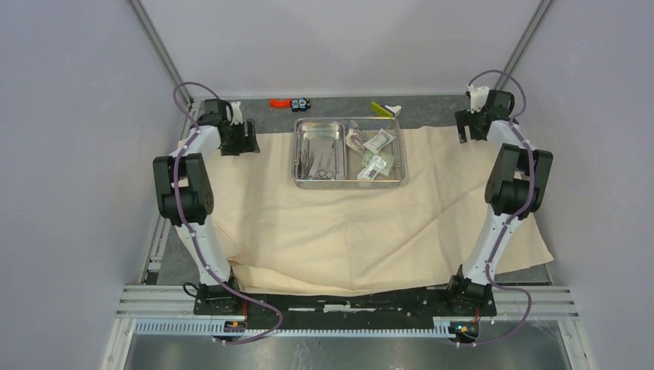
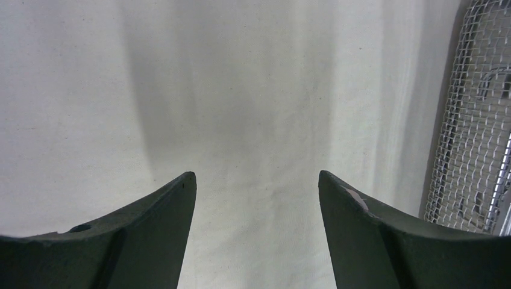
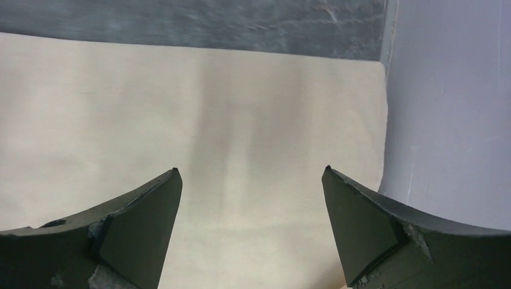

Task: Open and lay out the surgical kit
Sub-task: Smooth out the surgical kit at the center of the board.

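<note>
The surgical kit's beige cloth wrap (image 1: 347, 231) lies spread flat over the table. On its far middle stands the shiny steel tray (image 1: 348, 183), with a smaller inner tray (image 1: 318, 152) of thin metal instruments on the left and sealed packets (image 1: 375, 154) on the right. My left gripper (image 1: 237, 142) hovers open over the cloth's far left part, with only cloth (image 2: 253, 120) between its fingers and mesh tray wall (image 2: 476, 132) at the right edge. My right gripper (image 1: 472, 126) is open above the cloth's far right corner (image 3: 355, 108), holding nothing.
Behind the tray on the grey table top lie small orange and black pieces (image 1: 289, 102) and a yellow-green and white object (image 1: 385, 109). Grey walls (image 3: 446, 108) close in both sides. The cloth stops short of the table's near right edge (image 1: 540, 254).
</note>
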Robot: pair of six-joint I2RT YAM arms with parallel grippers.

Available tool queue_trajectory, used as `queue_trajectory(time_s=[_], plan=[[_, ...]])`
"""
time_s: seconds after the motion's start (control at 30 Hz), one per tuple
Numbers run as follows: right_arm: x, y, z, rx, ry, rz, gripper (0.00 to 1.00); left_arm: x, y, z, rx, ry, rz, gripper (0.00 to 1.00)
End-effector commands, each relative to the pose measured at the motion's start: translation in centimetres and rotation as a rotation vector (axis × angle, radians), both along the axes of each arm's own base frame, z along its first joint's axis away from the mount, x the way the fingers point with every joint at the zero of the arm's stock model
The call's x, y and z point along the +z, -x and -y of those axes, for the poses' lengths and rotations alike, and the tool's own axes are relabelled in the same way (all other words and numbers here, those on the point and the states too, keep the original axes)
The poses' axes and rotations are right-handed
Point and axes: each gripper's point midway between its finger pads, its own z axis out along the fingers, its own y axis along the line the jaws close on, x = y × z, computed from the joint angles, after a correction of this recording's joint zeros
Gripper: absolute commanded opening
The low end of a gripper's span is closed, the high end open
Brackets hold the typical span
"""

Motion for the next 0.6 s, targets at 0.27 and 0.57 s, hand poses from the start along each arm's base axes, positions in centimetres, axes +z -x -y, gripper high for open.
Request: queue_trajectory(time_s=[0.27,0.57], plan=[[3.4,0.7,-18.6,0.348,-0.328,0.121,0.94,0.8,-2.5,3.3,-0.032,0.092,0.053,0.81],[0.2,-0.2,-21.0,0.321,-0.356,0.063,0.9,-0.8,-3.2,6.9,-0.095,0.016,0.034,0.8]])
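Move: The metal tray's middle is about 51 cm to the right hand's left and 4 cm back, some 3 cm below; the yellow-green tool behind the tray is roughly 38 cm left and 11 cm farther out. From the left hand the tray is some 43 cm to the right, level ahead and 3 cm below, with the black device about 27 cm right and 18 cm ahead, the red piece 19 cm right and 18 cm ahead. Towards the tray's right side the right hand sweeps about 21 cm left, arching up some 4 cm on the way and sinking again beside the rim, while it turns about 20 degrees counter-clockwise and its left side rises about as much. The left hand eases some 5 cm right towards the tray's left side, a little forward and down. Both grippers stay open; no touch on cloth or tray can be made out. ##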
